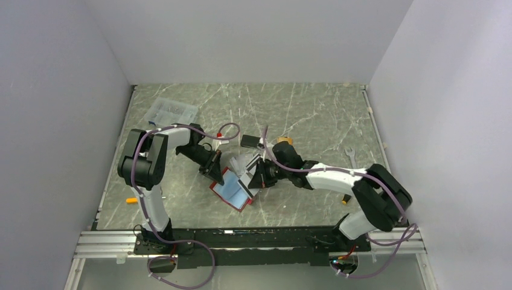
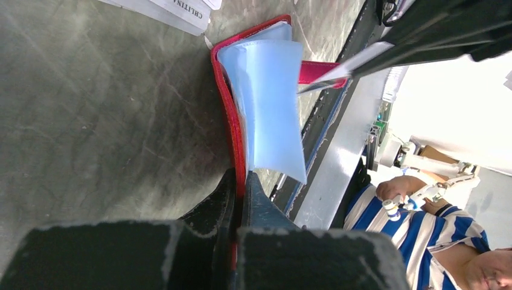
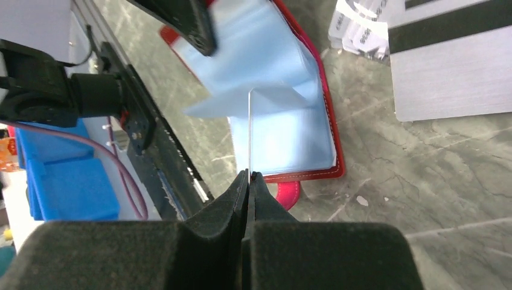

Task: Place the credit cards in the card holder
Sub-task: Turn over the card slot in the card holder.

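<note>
The card holder (image 1: 231,190) lies open in front of both arms, its red cover around pale blue sleeves (image 2: 268,103). My left gripper (image 2: 240,181) is shut on the red cover's edge (image 2: 232,115), at the holder's left side (image 1: 215,172). My right gripper (image 3: 249,175) is shut on a thin credit card (image 3: 249,133), seen edge-on, its far end down among the blue sleeves (image 3: 284,121). That card (image 2: 350,63) also shows in the left wrist view. More credit cards (image 3: 447,66), grey-white with a dark stripe, lie on the table beyond the holder. A black one (image 1: 249,141) lies farther back.
A clear plastic compartment box (image 1: 173,111) stands at the back left. A wrench (image 1: 351,155) lies to the right, and a small orange item (image 1: 131,200) at the near left. The holder's red snap tab (image 3: 290,196) sticks out on its right side.
</note>
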Available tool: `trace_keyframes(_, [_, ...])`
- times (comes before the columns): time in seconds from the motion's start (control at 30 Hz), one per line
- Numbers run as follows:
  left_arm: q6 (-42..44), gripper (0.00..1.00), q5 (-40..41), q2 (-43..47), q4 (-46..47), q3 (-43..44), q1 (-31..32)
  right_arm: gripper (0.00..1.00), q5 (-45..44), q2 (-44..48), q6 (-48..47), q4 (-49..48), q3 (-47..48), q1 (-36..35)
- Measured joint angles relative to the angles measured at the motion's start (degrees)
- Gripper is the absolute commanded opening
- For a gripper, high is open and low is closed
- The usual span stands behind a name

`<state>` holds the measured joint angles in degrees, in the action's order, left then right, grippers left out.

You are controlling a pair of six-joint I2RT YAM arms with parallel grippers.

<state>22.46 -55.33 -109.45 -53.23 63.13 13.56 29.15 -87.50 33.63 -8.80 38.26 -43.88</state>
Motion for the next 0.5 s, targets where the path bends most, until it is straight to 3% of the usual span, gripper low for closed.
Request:
trace_keyframes(0.27, [-2.6,0.0,0.63,0.0,1.03,0.0,0.0,0.0,-2.05,10.14,0.5,0.57,0.13,3.19])
trace_keyframes(0.5, [-5.09,0.0,1.2,0.31,2.86,-0.31,0.0,0.0,-1.44,3.37,1.07,1.38,5.62,1.77])
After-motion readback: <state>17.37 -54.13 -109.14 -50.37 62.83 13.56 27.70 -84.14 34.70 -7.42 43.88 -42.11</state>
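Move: The right gripper already holds a card edge-on; the card slot being turned stands half raised about 6 cm to that hand's left, 1 cm back and 3 cm below. The holder's red strap is some 5 cm back and 4 cm down, straight below otherwise. Loose grey cards lie about 7 cm ahead, 4 cm left and 5 cm lower. From the left gripper, pinching the holder's left side, the slot is about 3 cm right, 1 cm back. Lift the right gripper briskly about 6 cm, reaching some 3 cm forward as it rises, so the held card comes free of the half-turned slot; then ease it back left about 2 cm and start to sink, fingers still shut on the card. Keep the left gripper pinched on the holder, holding it in place with barely a tilt. ##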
